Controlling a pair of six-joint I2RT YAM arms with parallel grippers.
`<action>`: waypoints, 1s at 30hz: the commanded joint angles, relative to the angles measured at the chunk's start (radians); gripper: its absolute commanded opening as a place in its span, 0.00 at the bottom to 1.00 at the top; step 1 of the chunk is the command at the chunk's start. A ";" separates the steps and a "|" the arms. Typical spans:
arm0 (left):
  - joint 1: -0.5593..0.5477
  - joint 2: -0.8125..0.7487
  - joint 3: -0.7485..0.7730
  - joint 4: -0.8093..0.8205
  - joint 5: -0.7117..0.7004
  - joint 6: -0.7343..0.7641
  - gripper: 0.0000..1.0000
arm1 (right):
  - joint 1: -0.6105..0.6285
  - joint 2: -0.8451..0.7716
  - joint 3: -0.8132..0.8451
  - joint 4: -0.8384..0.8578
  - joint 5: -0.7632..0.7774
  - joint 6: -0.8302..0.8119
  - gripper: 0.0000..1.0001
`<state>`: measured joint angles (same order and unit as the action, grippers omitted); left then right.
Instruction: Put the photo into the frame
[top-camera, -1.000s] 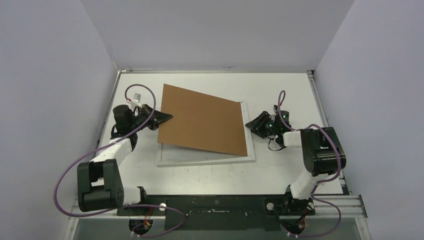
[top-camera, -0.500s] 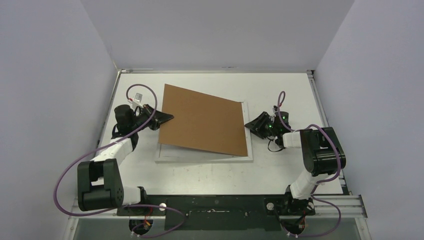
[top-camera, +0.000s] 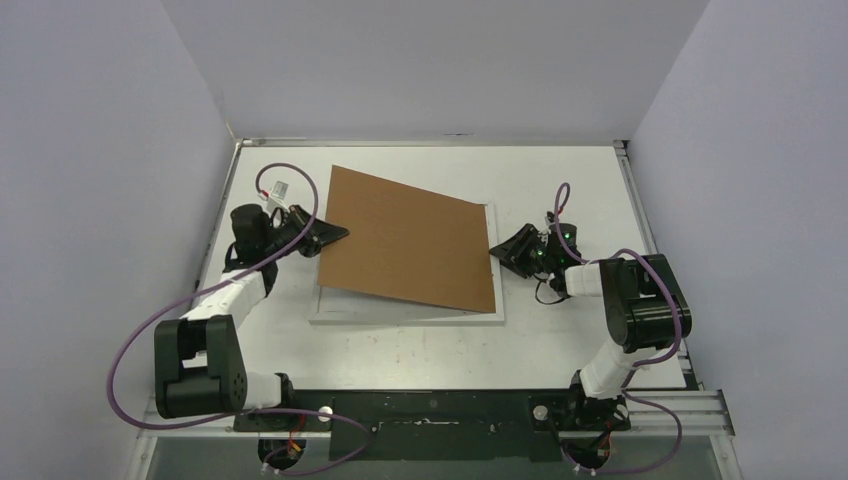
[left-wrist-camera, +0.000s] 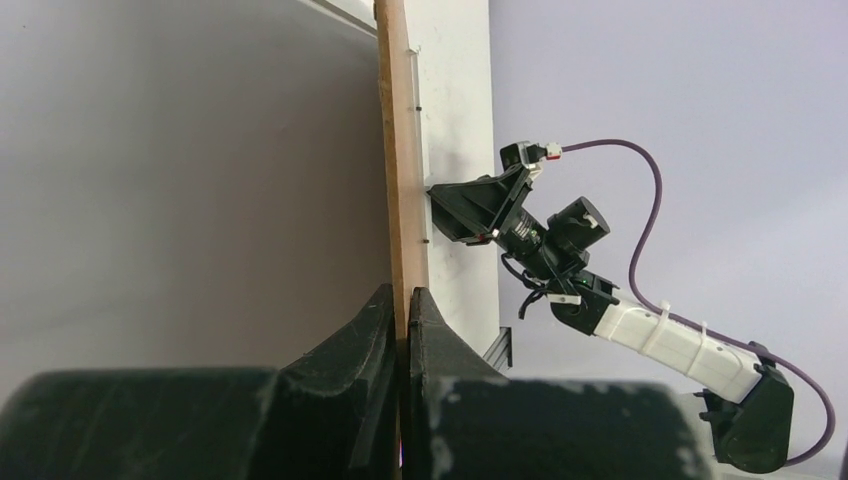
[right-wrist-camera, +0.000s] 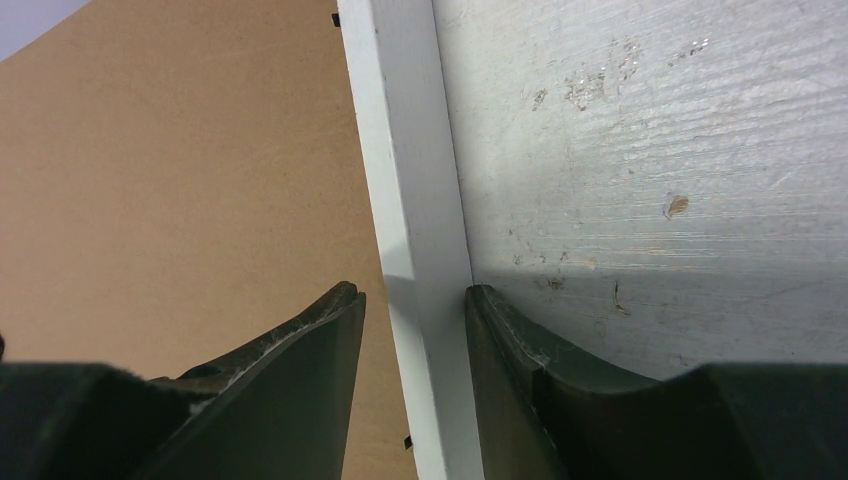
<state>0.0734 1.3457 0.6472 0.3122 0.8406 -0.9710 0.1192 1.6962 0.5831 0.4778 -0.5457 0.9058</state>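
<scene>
The white frame (top-camera: 400, 316) lies flat on the table, mostly covered by the brown cardboard backing board (top-camera: 410, 240). My left gripper (top-camera: 340, 236) is shut on the board's left edge and holds that side raised, so the board slopes down to the right. In the left wrist view the gripper (left-wrist-camera: 402, 292) pinches the thin board (left-wrist-camera: 398, 150) edge-on. My right gripper (top-camera: 497, 250) is open at the frame's right side. In the right wrist view its jaws (right-wrist-camera: 410, 292) straddle the white frame rail (right-wrist-camera: 405, 180), with the board (right-wrist-camera: 180, 180) to the left. The photo is hidden.
The table's back edge (top-camera: 430, 143) and side rails border the white tabletop. Grey enclosure walls (top-camera: 100, 150) stand close on the left, back and right. A black mounting bar (top-camera: 430, 410) runs along the near edge between the arm bases.
The frame has slid a little to the left and away from the near edge. The left gripper, still holding the board, has shifted slightly back.
</scene>
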 joint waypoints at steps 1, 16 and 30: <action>-0.039 0.013 0.077 -0.092 0.026 0.149 0.00 | 0.031 -0.016 -0.001 0.032 -0.063 0.002 0.42; -0.095 0.084 0.230 -0.329 -0.040 0.379 0.17 | 0.039 -0.032 0.017 0.022 -0.099 -0.016 0.42; -0.169 0.126 0.365 -0.620 -0.215 0.611 0.40 | 0.045 -0.039 0.016 0.022 -0.110 -0.010 0.42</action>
<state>-0.0368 1.4490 0.9409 -0.2104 0.6350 -0.4568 0.1223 1.6932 0.5831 0.4755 -0.5499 0.8833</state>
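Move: The left hand pinches the raised left edge of the brown backing board, whose middle lies about 9 cm to its right and 7 cm lower. The frame's middle is some 10 cm to its right, about level fore and aft, and 15 cm below; the frame's left rail is about 7 cm to its left, equally low. From the right hand, at the frame's right rail, the frame's middle lies about 15 cm left and 2 cm back. Left hand opens around the board's raised edge, rolls about 25 degrees and sinks 3 cm towards the frame. ##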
